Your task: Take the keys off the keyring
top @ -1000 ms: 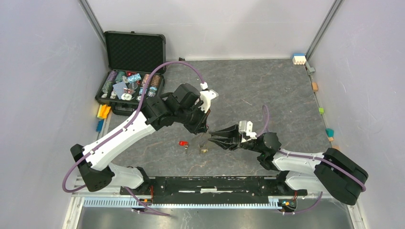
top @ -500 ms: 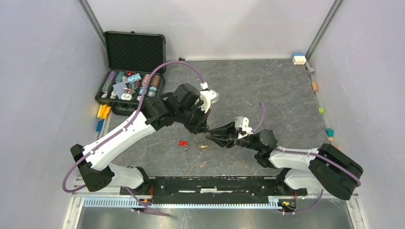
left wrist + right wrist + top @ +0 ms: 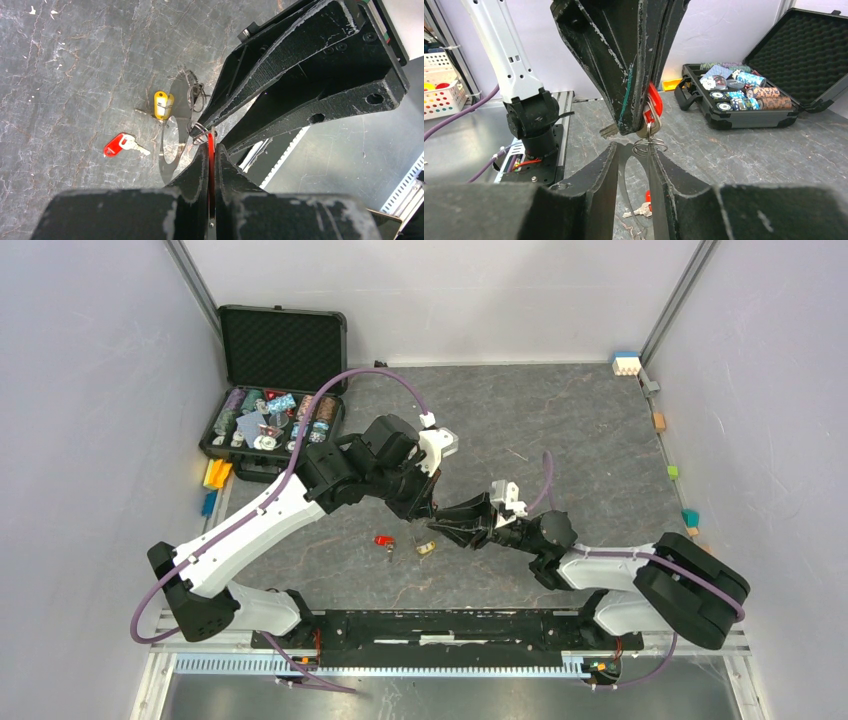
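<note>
My left gripper (image 3: 430, 517) is shut on a red-headed key (image 3: 211, 150), which also shows in the right wrist view (image 3: 654, 100). A silver ring (image 3: 649, 147) hangs from that key, and it also shows in the left wrist view (image 3: 199, 134). The dark grey keyring strap (image 3: 181, 110) hangs below it. My right gripper (image 3: 633, 147) meets the left one tip to tip (image 3: 440, 527), with its fingers narrowed onto the strap loop (image 3: 621, 178) just under the ring. A loose red key (image 3: 383, 540) lies on the table and a yellow key (image 3: 426, 548) hangs from the keyring; both show in the left wrist view, red (image 3: 116, 145) and yellow (image 3: 160, 104).
An open black case (image 3: 280, 390) of poker chips stands at the back left. Yellow and blue blocks (image 3: 216, 475) lie beside it. Small coloured blocks (image 3: 627, 363) line the right edge. The left arm's base (image 3: 531, 125) rises behind the grippers in the right wrist view.
My right gripper has moved slightly left until its tips reach the ring under the left gripper. The left arm has held still. The loose red key lies where it was.
</note>
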Controlling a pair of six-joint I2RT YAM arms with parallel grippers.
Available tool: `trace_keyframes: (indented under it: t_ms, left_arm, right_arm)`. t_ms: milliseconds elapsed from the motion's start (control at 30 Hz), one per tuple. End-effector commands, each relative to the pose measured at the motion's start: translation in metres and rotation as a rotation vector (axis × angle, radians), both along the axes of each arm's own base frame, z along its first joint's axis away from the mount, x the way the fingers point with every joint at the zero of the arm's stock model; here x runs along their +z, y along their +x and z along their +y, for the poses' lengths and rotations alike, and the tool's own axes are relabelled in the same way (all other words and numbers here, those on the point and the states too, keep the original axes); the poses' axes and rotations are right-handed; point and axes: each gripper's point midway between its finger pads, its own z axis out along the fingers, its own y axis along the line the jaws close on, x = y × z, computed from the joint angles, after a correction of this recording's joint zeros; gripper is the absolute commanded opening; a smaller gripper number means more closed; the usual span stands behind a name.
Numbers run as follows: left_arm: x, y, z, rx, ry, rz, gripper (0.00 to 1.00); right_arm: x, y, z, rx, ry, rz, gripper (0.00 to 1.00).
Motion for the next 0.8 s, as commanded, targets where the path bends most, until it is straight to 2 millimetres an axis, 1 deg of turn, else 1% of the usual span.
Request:
trace_keyframes:
  t_ms: [0,233,267,300,467,600,767]
  left_arm:
    - [0.021,-0.001,-0.01,-0.013,-0.099,-0.027,0.02]
    - [0.019,-0.003,-0.011,-0.019,-0.104,-0.012,0.02]
    - [0.018,-0.003,-0.012,-0.02,-0.103,-0.011,0.02]
    - [0.019,-0.003,-0.011,-0.018,-0.104,-0.013,0.02]
    - [0.02,-0.002,-0.009,-0.013,-0.102,-0.026,0.02]
    - [0.023,0.002,-0.006,0.004,-0.099,-0.05,0.02]
    - [0.025,0.002,-0.007,0.009,-0.108,-0.055,0.02]
  right_arm:
    - [0.039,0.001,-0.001,-0.004,0.132,-0.056,0.33]
    - [0.045,-0.001,-0.004,0.001,0.184,-0.05,0.26]
    - [0.046,-0.002,-0.005,0.002,0.193,-0.052,0.23]
    - [0.046,-0.003,-0.006,0.005,0.195,-0.051,0.17]
    - [0.043,-0.006,-0.006,0.019,0.187,-0.058,0.01]
    - [0.038,-0.011,-0.006,0.036,0.164,-0.076,0.0]
    - [0.033,-0.017,-0.011,0.034,0.144,-0.118,0.0]
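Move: The small ring under the red-tagged key lies almost between the right hand's open fingertips, about 1 cm ahead, 1 cm left and 1 cm higher. The tag, in the left fingers, is some 2 cm left, 1 cm ahead and 4 cm up; the keyring plate hangs about 2 cm left, level fore-and-aft, its middle 6 cm below. A loose red-tagged key lies on the table, 9 cm left, 2 cm ahead, 22 cm down. From the left hand the ring is about 3 cm below and 1 cm right, level fore-and-aft. Almost on the spot, the right hand edges forward and up by less than half a centimetre with its fingertips tilting up about 3 degrees, shuts its fingers from a third open to fully closed, pinching the small ring just below the red tag, then eases back to where it began. The left hand keeps its pinch on the tag and lifts about half a centimetre. ##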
